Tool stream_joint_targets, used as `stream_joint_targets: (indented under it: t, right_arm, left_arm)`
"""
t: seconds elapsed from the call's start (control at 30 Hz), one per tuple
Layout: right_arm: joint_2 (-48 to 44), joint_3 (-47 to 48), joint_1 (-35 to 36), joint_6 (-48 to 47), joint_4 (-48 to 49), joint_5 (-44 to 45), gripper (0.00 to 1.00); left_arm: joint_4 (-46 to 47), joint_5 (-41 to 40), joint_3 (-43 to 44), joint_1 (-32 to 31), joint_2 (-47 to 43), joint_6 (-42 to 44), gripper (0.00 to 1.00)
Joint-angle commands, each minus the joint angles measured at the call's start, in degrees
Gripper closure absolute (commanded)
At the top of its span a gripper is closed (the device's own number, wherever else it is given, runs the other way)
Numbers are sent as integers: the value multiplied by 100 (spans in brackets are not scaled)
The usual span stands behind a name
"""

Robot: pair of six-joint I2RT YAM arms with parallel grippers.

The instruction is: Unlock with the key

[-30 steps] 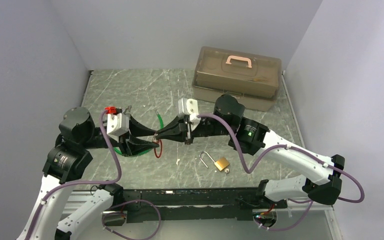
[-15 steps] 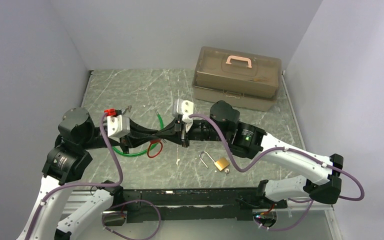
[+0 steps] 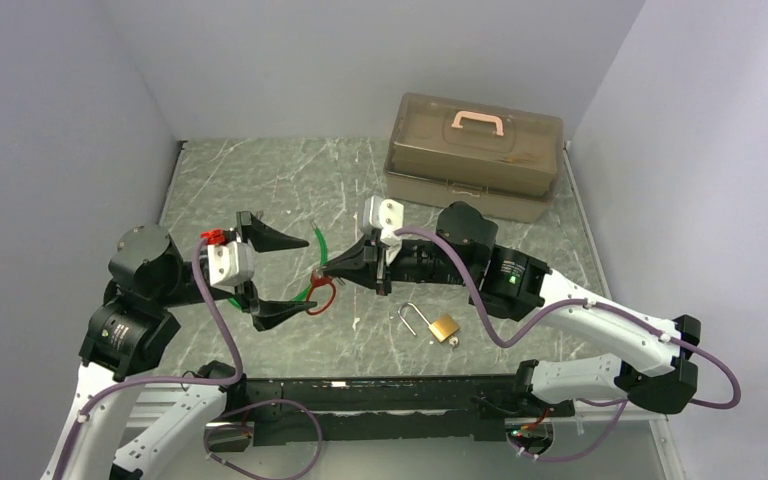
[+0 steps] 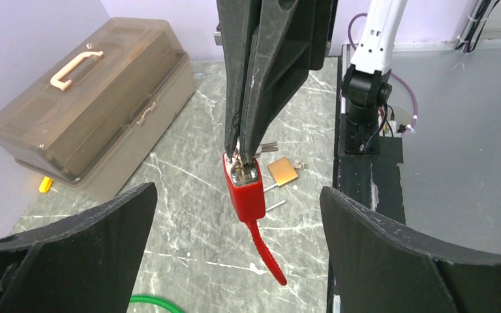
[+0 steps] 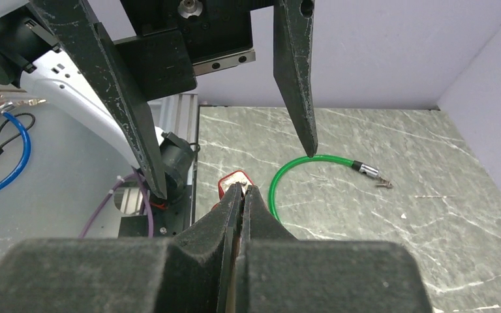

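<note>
A red cable lock (image 3: pixel 322 292) hangs above the table from my right gripper (image 3: pixel 321 270). Its red body (image 4: pixel 247 188) points its metal end face up at the fingertips, and its cable trails down. The right gripper (image 5: pixel 241 188) is shut on the key, a sliver of metal (image 4: pixel 244 158) in that face; most of the key is hidden between the pads. My left gripper (image 3: pixel 308 272) stands wide open, one finger on each side of the lock, touching nothing. In the left wrist view the left gripper (image 4: pixel 238 195) frames the lock with wide gaps.
A brass padlock (image 3: pixel 443 327) with an open shackle lies on the marble table (image 3: pixel 260 180) to the right front. A green cable (image 3: pixel 316 243) lies under the grippers. A brown toolbox (image 3: pixel 475 150) with a pink handle stands at the back right.
My left gripper was shut on the red lock; it has let go, opened wide and drawn back a little. The right gripper stays shut and now holds the lock alone.
</note>
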Motion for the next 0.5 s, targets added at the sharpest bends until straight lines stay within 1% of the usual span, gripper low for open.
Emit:
stream_joint_targets:
  t: [0.0,0.07,0.13,0.17,0.2,0.23,0.27,0.4,0.47]
  right_arm:
    - [-136,248,1,9,133,-16,100]
    - [-138,249,4,50,222,-48,100]
    - [-113,261,5,95,299,-30,100]
    - [-99,273,8,120,328,-14,100]
    - [-86,269,3,145,398,22,100]
    - [-92,241,1,209,469,63,100]
    - [-119,181,5,285,636,101,100]
    - [-103,-82,14,567,1192,75,100]
    - [-36,-105,39,571,1250,92,100]
  left_arm:
    - [-198,-28,-19,13,-114,171,1]
    - [111,-36,-247,15,-154,-19,0]
    - [399,143,-417,13,-103,-232,1]
    - [553,223,-492,13,-68,-418,3]
    - [694,235,-583,13,-43,-561,10]
    - [786,206,-622,13,-23,-632,13]
    - [814,169,-682,13,-15,-636,20]
    - [1052,-157,-741,13,49,-707,38]
    - [1199,-101,-699,15,68,-783,50]
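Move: The red lock hangs on its key from the closed right fingertips, its body about 3 cm left of that hand point, level front to back and 2 cm lower. From the left hand it lies some 2 cm right, neither ahead nor back, and 3 cm lower. On the table some 37 cm below the left hand, the brass padlock is about 24 cm right and 8 ahead, the green cable's ring about 11 left and 22 ahead. Down about 3.5 cm and then also forward some 1.5 cm goes the left hand, bringing its fingers around the red lock while they close from wide open to a little over half; it rolls slightly about its finger line. The right hand keeps its pinch on the key, nearly still until it lifts about 1 cm at the end. ##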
